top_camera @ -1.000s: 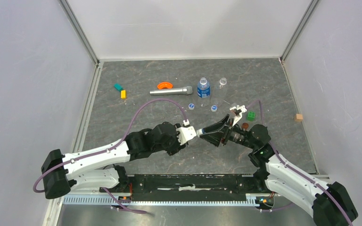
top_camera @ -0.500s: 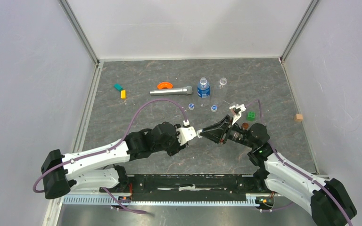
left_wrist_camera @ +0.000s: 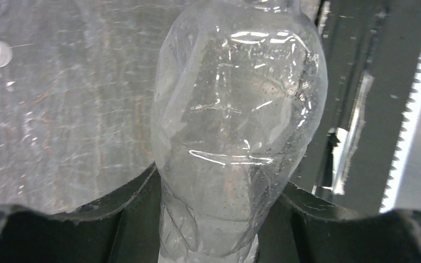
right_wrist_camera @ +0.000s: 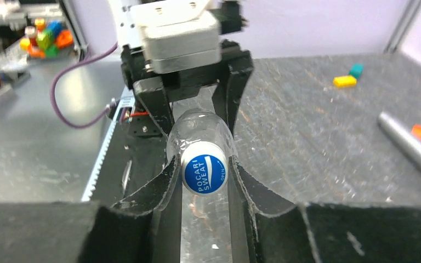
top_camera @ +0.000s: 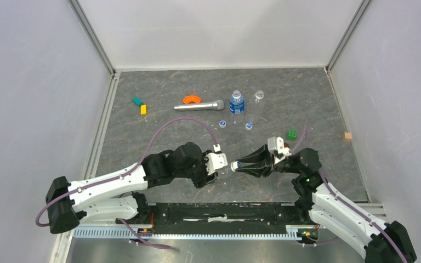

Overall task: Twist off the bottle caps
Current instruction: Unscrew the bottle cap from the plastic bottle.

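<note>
A clear unlabelled bottle (left_wrist_camera: 241, 137) lies level between my two arms above the near part of the table. My left gripper (left_wrist_camera: 219, 189) is shut on its body. The bottle's cap (right_wrist_camera: 204, 174), white-rimmed with a blue top, faces the right wrist camera, and my right gripper (right_wrist_camera: 204, 183) is shut on it, a finger on each side. In the top view the left gripper (top_camera: 222, 163) and the right gripper (top_camera: 242, 164) meet tip to tip. Two loose caps (top_camera: 222, 123) (top_camera: 249, 126) lie on the table. A blue-labelled bottle (top_camera: 237, 102) and a small clear bottle (top_camera: 259, 95) stand behind them.
A silver cylinder (top_camera: 199, 106) and an orange curved piece (top_camera: 191, 99) lie at the back. A green block (top_camera: 293, 134) sits near the right arm and a wooden cube (top_camera: 348, 136) by the right wall. Teal (top_camera: 137, 101) and yellow (top_camera: 143, 109) blocks lie back left.
The right gripper's fingers were spread around the cap and have closed onto it. Its wrist has turned, and both grippers have shifted slightly toward the near edge with the bottle.
</note>
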You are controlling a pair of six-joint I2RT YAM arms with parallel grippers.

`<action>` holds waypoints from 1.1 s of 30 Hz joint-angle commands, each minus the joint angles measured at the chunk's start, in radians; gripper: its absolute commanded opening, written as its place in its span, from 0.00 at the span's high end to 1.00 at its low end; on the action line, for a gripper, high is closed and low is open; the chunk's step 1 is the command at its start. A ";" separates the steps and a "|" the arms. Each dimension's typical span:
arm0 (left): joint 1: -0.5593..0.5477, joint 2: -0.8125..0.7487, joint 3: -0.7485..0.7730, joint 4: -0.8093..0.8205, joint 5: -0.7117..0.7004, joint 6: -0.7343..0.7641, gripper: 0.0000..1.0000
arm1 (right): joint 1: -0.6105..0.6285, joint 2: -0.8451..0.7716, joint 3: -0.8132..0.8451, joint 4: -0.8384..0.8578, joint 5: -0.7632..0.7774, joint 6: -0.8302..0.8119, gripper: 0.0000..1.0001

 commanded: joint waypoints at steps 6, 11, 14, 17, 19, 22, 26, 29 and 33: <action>-0.004 0.007 0.029 0.034 0.278 0.004 0.75 | 0.010 0.003 0.082 -0.257 -0.276 -0.526 0.93; -0.005 -0.010 0.014 0.042 0.215 -0.007 0.74 | 0.010 0.000 0.092 -0.266 -0.205 -0.518 0.67; -0.005 -0.031 0.009 0.045 0.027 -0.030 0.72 | 0.009 -0.047 0.094 -0.321 0.036 -0.454 0.45; -0.004 -0.038 0.014 0.028 -0.105 -0.024 0.73 | 0.010 -0.115 0.085 -0.413 0.161 -0.450 0.40; -0.004 -0.038 0.012 0.028 -0.161 -0.019 0.73 | 0.010 -0.157 0.066 -0.418 0.157 -0.412 0.36; -0.006 -0.030 0.012 0.027 -0.220 -0.019 0.73 | 0.010 -0.198 0.050 -0.381 0.147 -0.265 0.33; -0.007 -0.015 0.017 0.029 -0.257 -0.029 0.74 | 0.010 -0.205 0.044 -0.328 0.179 -0.089 0.32; -0.008 -0.008 0.021 0.029 -0.253 -0.035 0.74 | 0.010 -0.173 0.045 -0.294 0.317 0.081 0.32; -0.013 0.005 0.020 0.029 -0.248 -0.038 0.74 | 0.010 -0.078 0.039 -0.212 0.327 0.294 0.31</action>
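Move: The right fingers already pinch the white-and-blue cap, which sits at the right hand point or some 1 cm to its left. For the left hand, which still grips the clear bottle, that cap is about 10 cm right, level fore and aft, and 8 cm up. From the right hand, two loose caps lie some 21 cm below, 27 cm ahead, one 6 cm left and one 6 cm right; the blue-label bottle stands about 34 cm ahead, 1 cm right and 12 cm lower. Back towards the base go both hands together by about 3 cm, the right rolling its top side backwards some 20 degrees with its pinch on the cap kept. The right fingers then open wide and let go, drawing a little to the right as that hand swings forward and rolls back the other way, while the left carries the still-held bottle some 6 cm forward and slightly left. ##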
